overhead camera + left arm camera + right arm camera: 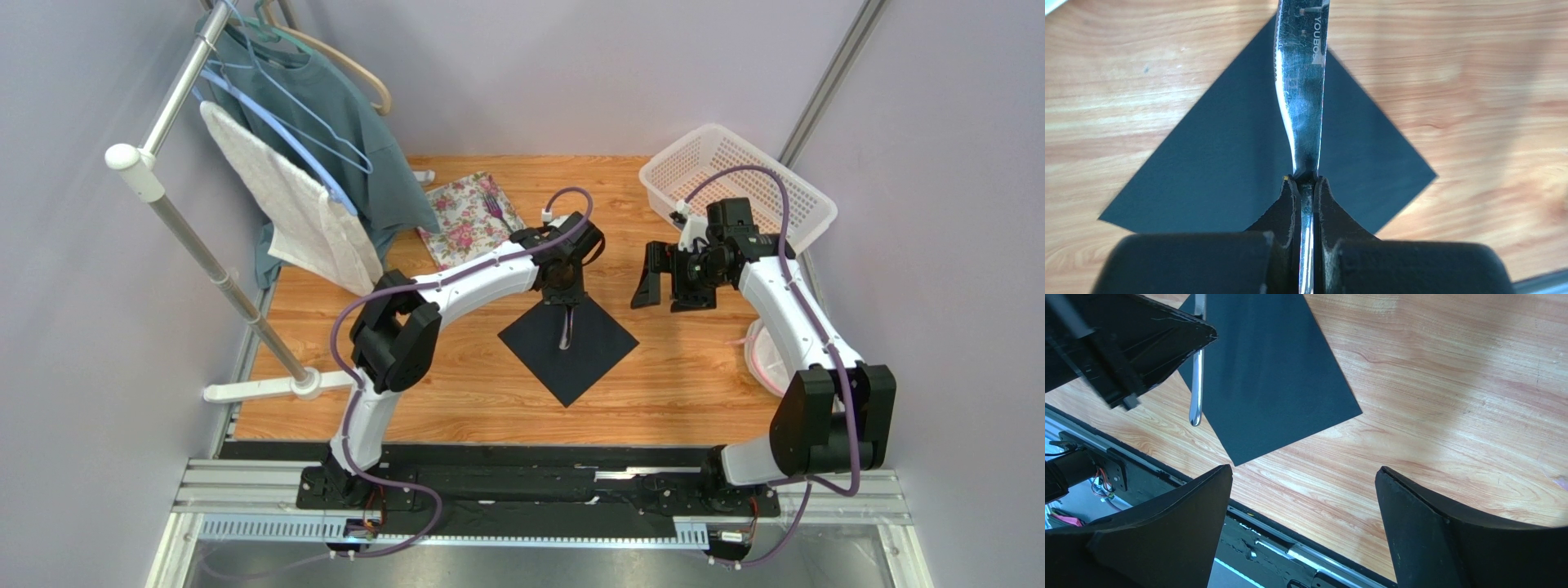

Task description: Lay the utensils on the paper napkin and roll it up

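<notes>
The black paper napkin (568, 347) lies flat as a diamond on the wooden table; it also shows in the left wrist view (1211, 159) and the right wrist view (1272, 373). My left gripper (563, 294) is shut on the pale grey knife (1301, 92) and holds it over the napkin's far half; the knife also shows in the top view (566, 328) and the right wrist view (1196, 386). The purple fork (494, 206) lies on the floral tray (460, 218) at the back. My right gripper (671, 284) is open and empty, right of the napkin; it also shows in the right wrist view (1303, 478).
A white mesh basket (736, 184) stands at the back right. A clothes rack (196, 233) with a teal shirt, hangers and a white towel (294, 202) fills the left. A pink-rimmed plate (761, 355) sits under the right arm. The table's near edge has a black rail (1247, 539).
</notes>
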`<state>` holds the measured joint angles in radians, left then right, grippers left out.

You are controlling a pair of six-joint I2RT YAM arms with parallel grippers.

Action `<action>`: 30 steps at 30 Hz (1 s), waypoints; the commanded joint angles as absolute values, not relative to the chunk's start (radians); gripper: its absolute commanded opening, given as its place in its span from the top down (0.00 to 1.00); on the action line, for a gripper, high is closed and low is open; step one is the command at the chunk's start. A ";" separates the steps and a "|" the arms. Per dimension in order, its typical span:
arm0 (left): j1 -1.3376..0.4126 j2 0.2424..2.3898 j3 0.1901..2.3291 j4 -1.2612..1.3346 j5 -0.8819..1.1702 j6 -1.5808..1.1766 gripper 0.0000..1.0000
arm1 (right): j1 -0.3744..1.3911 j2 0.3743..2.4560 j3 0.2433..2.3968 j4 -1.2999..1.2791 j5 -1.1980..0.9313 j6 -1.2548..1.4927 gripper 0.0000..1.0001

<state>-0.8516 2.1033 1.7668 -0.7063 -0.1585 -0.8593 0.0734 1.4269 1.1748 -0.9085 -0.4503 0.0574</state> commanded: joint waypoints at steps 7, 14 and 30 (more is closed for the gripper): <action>-0.851 2.186 1.853 -0.770 -0.223 -0.879 1.00 | 0.066 1.405 1.169 -0.868 -0.482 0.075 0.09; -0.851 2.212 1.845 -0.758 -0.196 -0.885 1.00 | 0.063 1.413 1.163 -0.864 -0.476 0.078 0.08; -0.851 2.260 1.847 -0.752 -0.181 -0.877 1.00 | 0.058 1.424 1.157 -0.861 -0.497 0.083 0.07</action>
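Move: My left hand already holds the knife by its middle, above the dark napkin, whose centre lies about 2 cm back from that hand, neither left nor right, and some 8 cm below. The folded floral cloth is about 22 cm ahead and 16 cm to the left; the purple fork on it is roughly 23 cm ahead and 12 cm left. From my idle right hand, the napkin's centre is about 15 cm left, level front to back, and 13 cm down. I lower the knife almost straight down over the napkin with my left hand, about 5 cm, quicker at first and easing to a near stop. My fingers keep their pinch on the knife, its handle end towards my base, while the wrist rolls slightly, under 10 degrees, its left side rising. ##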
